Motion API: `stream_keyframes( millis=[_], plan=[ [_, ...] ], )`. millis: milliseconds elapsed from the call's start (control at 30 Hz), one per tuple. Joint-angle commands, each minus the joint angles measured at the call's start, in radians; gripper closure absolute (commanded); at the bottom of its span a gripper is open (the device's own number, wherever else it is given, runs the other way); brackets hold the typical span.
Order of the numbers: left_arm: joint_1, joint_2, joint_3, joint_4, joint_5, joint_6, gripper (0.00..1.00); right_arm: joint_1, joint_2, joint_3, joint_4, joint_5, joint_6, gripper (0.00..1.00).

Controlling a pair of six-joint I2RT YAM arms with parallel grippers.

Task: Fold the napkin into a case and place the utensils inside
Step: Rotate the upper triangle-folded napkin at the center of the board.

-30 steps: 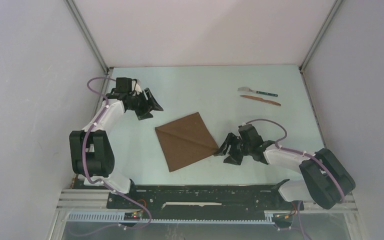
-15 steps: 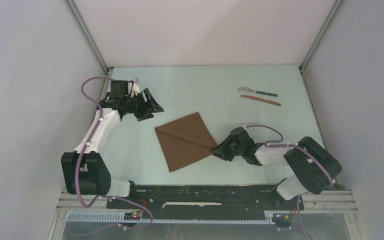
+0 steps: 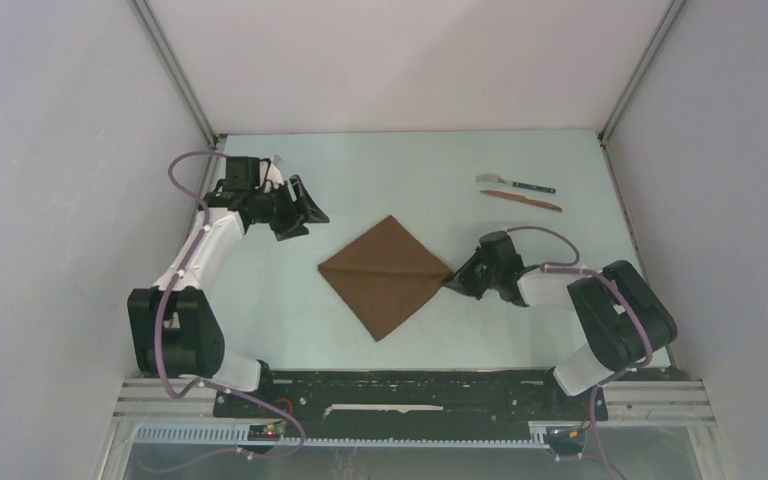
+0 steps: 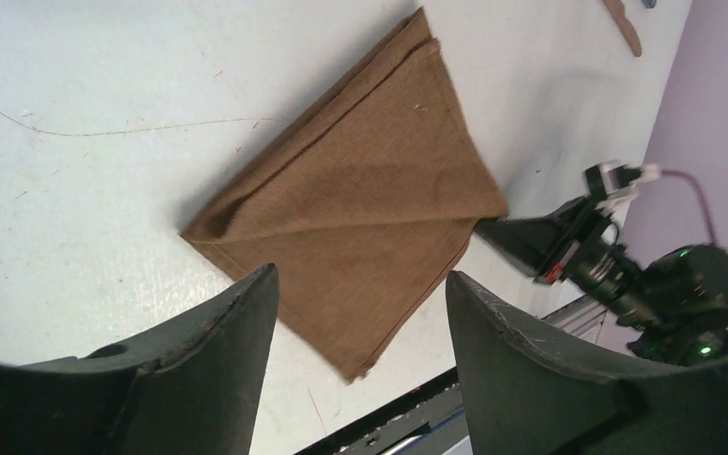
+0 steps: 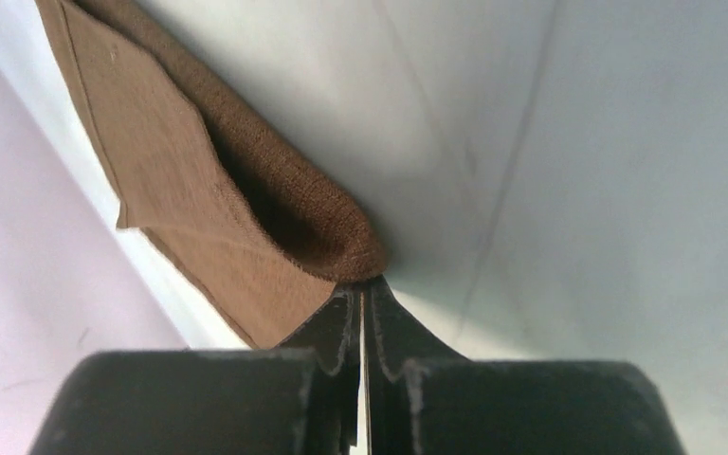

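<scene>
The dark-brown napkin lies flat as a diamond in the middle of the table. My right gripper is shut on its right corner. In the right wrist view the cloth bunches into a small fold right at the closed tips of the right gripper. My left gripper hovers open to the far left of the napkin, holding nothing. Its wrist view shows the napkin beyond the left gripper. The utensils lie at the far right: a teal-handled piece and a reddish-brown knife.
White walls with metal corner posts close the table on three sides. The black base rail runs along the near edge. The right arm's elbow rests low at the near right.
The right gripper shut on the napkin's right corner and pulled it right and away, so the cloth shifted and turned into a diamond. The left arm barely moved.
</scene>
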Motion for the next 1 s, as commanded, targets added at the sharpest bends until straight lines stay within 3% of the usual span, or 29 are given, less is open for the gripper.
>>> stream_keyframes(
  millis=[0, 100, 167, 267, 367, 533, 767, 967],
  plan=[
    [0.0, 0.063, 0.024, -0.003, 0.011, 0.019, 0.3, -0.146, 0.076, 0.159, -0.24, -0.072, -0.433, 0.98],
    [-0.007, 0.123, 0.005, 0.048, 0.022, -0.019, 0.3, -0.202, 0.279, 0.472, -0.567, -0.196, -0.693, 0.87],
    [-0.023, 0.171, -0.009, 0.086, 0.015, -0.051, 0.31, -0.217, 0.395, 0.667, -0.727, -0.157, -0.798, 0.78],
    [-0.068, 0.242, -0.022, 0.12, -0.003, -0.076, 0.32, -0.24, 0.39, 0.771, -0.772, -0.089, -0.846, 0.53],
    [-0.1, 0.286, -0.029, 0.121, -0.044, -0.07, 0.34, -0.262, 0.315, 0.767, -0.77, -0.072, -0.862, 0.41],
    [-0.102, 0.29, -0.1, 0.149, -0.125, -0.075, 0.37, -0.26, 0.203, 0.695, -0.755, -0.144, -0.871, 0.4],
    [-0.102, 0.27, -0.236, 0.242, -0.11, -0.1, 0.46, -0.22, 0.047, 0.511, -0.646, -0.232, -0.827, 0.41],
    [-0.106, 0.215, -0.376, 0.378, -0.067, -0.205, 0.65, -0.149, 0.015, 0.466, -0.61, -0.216, -0.798, 0.42]
  ],
)
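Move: Almost straight below the open left hand, about 16 cm down and 1 cm back and to its left, lies the napkin's left corner; the far corner is some 12 cm ahead and 16 cm to that hand's right, the near corner about 18 cm back and 11 cm right. The right hand already pinches the right corner, with the left one roughly 30 cm to its left and 3 cm ahead. The knife is about 21 cm ahead and 18 cm right. Swinging the pinched right corner forward, the right hand travels about 13 cm, drifting right, then opens to let go and draws back some 10 cm while rising clear, turning counter-clockwise. Meanwhile the left hand drops some 15 cm, easing back and right with its fingers tipping further down, and narrows its open fingers around the napkin's left corner. ##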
